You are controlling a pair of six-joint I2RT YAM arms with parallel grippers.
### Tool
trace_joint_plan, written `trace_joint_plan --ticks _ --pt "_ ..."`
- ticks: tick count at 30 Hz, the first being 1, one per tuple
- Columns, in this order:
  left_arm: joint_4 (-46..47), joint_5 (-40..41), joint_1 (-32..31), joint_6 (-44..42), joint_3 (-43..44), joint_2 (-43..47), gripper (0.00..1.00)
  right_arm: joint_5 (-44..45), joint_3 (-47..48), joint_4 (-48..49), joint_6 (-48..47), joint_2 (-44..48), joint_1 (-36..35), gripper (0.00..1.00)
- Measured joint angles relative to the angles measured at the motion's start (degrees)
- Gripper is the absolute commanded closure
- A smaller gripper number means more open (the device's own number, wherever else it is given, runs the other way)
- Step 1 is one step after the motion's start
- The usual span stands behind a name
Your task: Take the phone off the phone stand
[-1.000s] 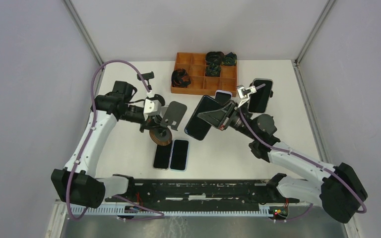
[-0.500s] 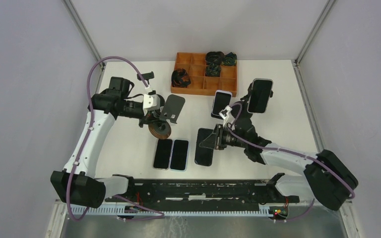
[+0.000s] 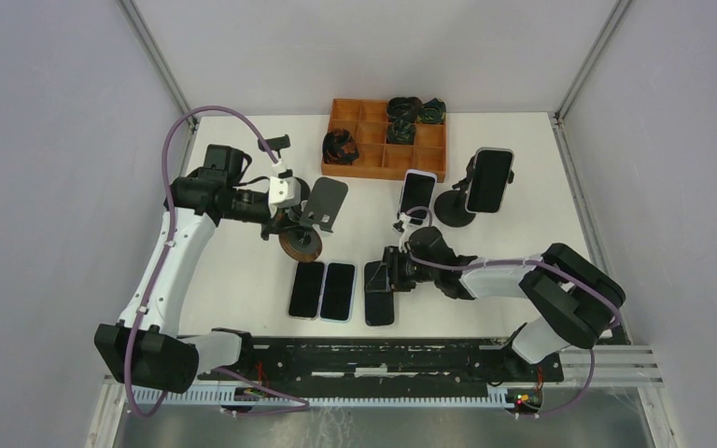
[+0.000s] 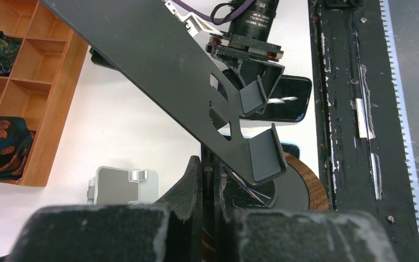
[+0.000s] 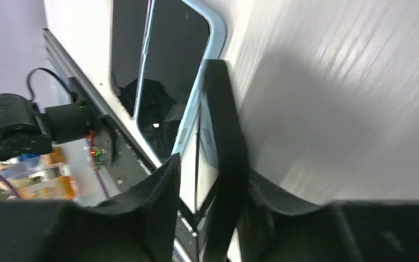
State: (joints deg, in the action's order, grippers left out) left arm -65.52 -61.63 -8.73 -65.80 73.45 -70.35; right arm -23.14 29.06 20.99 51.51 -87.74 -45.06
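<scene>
The black phone stand [image 3: 325,203] is held in the air left of centre, its round wooden base [image 3: 301,248] off the table, with no phone on its tilted plate [image 4: 158,60]. My left gripper [image 3: 283,222] is shut on the stand's stem [image 4: 208,180]. The dark phone [image 3: 379,297] lies flat near the table's front, right of two other phones. My right gripper [image 3: 386,276] is low at its far end. In the right wrist view the phone [image 5: 177,71] still has its end between the fingers [image 5: 197,136], which stand loosely apart.
Two more phones [image 3: 322,290] lie side by side left of the set-down one. Behind stand a white-framed phone [image 3: 417,193] and a dark phone on a stand [image 3: 488,180]. An orange tray [image 3: 366,163] with rolled cloths sits at the back. A black rail [image 3: 383,355] lines the near edge.
My right arm carried the phone from mid-air near the stand down to the table beside the two flat phones, and its jaws have loosened. The left gripper held the stand almost still.
</scene>
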Motion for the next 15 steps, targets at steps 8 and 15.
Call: trace_joint_plan --ticks 8,15 --pt "-0.09 -0.04 0.0 0.0 0.0 0.02 0.98 10.25 2.67 -6.56 -4.26 2.58 -0.85 0.02" --pt "-0.11 -0.24 0.0 0.0 0.0 0.02 0.98 17.09 0.17 -13.6 -8.04 10.43 -0.92 0.05"
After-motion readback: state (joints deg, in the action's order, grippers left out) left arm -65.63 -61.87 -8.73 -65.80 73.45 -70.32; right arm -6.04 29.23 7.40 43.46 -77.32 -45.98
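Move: The black phone, still tilted in the right fingers with its left edge low, has its middle about 3 cm back and 3 cm left of the right hand, and some 2 cm below it. The blue-edged phone lies flat about 11 cm left and 3 cm back, the leftmost phone about 18 cm left and 3 cm back, both about 3 cm lower than the hand. From the left hand the black phone is about 16 cm right, 8 cm back and 24 cm below. The black phone is let go at table height, beside the other two: the right fingers spread from a narrow grip to fully open, while the hand eases forward nearly 3 cm and then draws about 4 cm to the right, away from the phone. It stays at the same height, the wrist turning some 15 to 20 degrees as its fingers come free of the phone's right side. ##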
